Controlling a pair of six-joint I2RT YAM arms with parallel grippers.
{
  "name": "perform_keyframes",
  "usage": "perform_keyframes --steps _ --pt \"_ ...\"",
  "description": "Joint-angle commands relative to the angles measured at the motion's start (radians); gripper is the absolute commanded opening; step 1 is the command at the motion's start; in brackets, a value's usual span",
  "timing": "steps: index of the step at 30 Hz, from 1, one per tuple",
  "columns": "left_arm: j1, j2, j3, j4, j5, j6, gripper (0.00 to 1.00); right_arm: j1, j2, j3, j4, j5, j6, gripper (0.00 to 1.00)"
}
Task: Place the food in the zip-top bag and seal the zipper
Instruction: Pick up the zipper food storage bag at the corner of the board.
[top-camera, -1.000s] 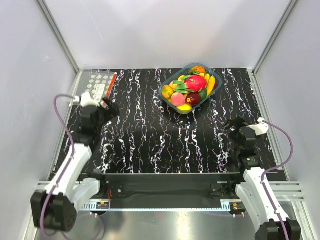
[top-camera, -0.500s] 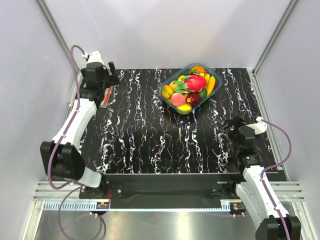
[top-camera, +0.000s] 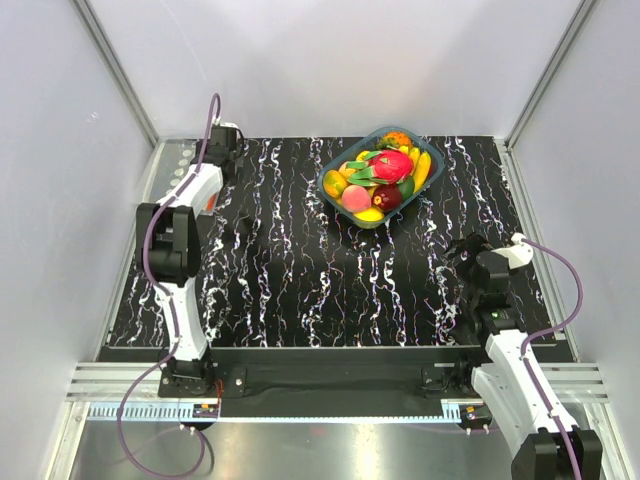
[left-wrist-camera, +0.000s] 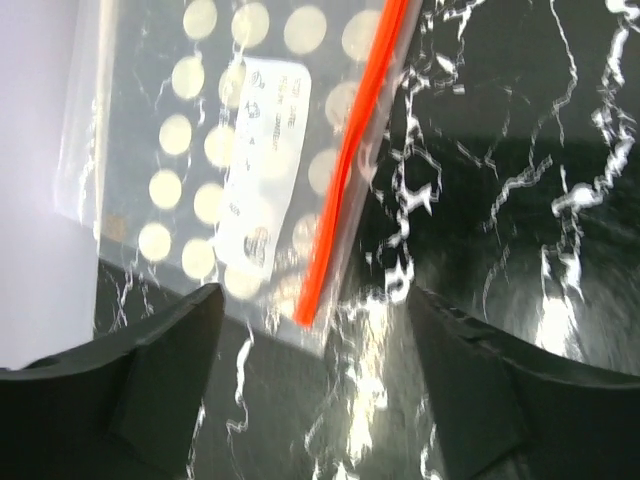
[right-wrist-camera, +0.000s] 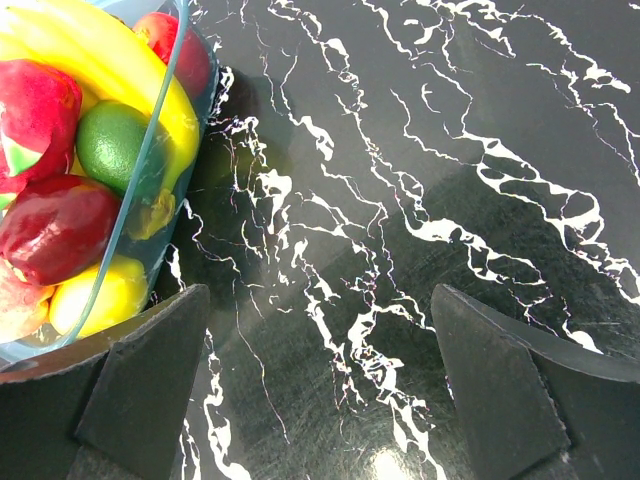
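Note:
The food (top-camera: 380, 172) is a heap of toy fruits in a dark teal tray (top-camera: 323, 182) at the back middle. The right wrist view shows a dark red fruit (right-wrist-camera: 50, 225), a lime and a yellow banana behind the tray wall (right-wrist-camera: 160, 130). The clear zip-top bag (top-camera: 178, 165) lies flat at the far left corner, partly under my left arm. In the left wrist view the bag (left-wrist-camera: 270, 110) shows a white label, with white dots seen through it. Its red-orange zipper (left-wrist-camera: 360, 150) runs down towards my open, empty left gripper (left-wrist-camera: 315, 345), which hovers over the strip's near end. My right gripper (right-wrist-camera: 320, 330) is open and empty.
The black marbled mat (top-camera: 300, 270) covers the table. Grey walls and metal posts close in the back and sides. In the top view my right gripper (top-camera: 465, 250) rests at the mat's right, right of and nearer than the tray.
My left arm has swung out from the near left and stretched to the far left corner, over the bag. The right arm has not moved.

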Motion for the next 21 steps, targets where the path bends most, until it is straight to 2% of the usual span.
perform_keyframes --steps 1,7,13,21 --pt "0.007 0.064 0.134 -0.008 -0.056 0.053 0.77 0.000 -0.003 0.002 0.047 -0.005 -0.010 1.00" --pt "0.013 0.187 0.297 -0.024 -0.066 0.094 0.69 -0.002 -0.004 0.002 0.047 -0.009 -0.010 1.00" --pt "0.035 0.280 0.372 -0.020 -0.048 0.108 0.56 0.000 0.005 0.005 0.052 -0.013 -0.008 1.00" --pt "0.056 0.377 0.473 -0.047 -0.022 0.116 0.53 0.000 0.008 0.007 0.052 -0.013 -0.010 1.00"
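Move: The near end of the bag's orange zipper, at the bag's near right corner, lies about 2 cm ahead of my left hand, 1 cm to its left and some 7 cm below. The bag spreads out beyond, its middle about 13 cm ahead and 9 cm to the left; the food box stands roughly 9 cm ahead and 46 cm to the right. From my right hand that zipper corner is about 27 cm ahead, 64 cm left and 8 cm down. I carry my left hand nearly level forward over the bag's near corner and up along the orange zipper, some 6 cm, then sink it about 5 cm towards the film while easing 3 cm left. Meanwhile I narrow the fingers from wide to about half open, so they come down astride the zipper strip; whether the tips touch the bag can't be seen. ##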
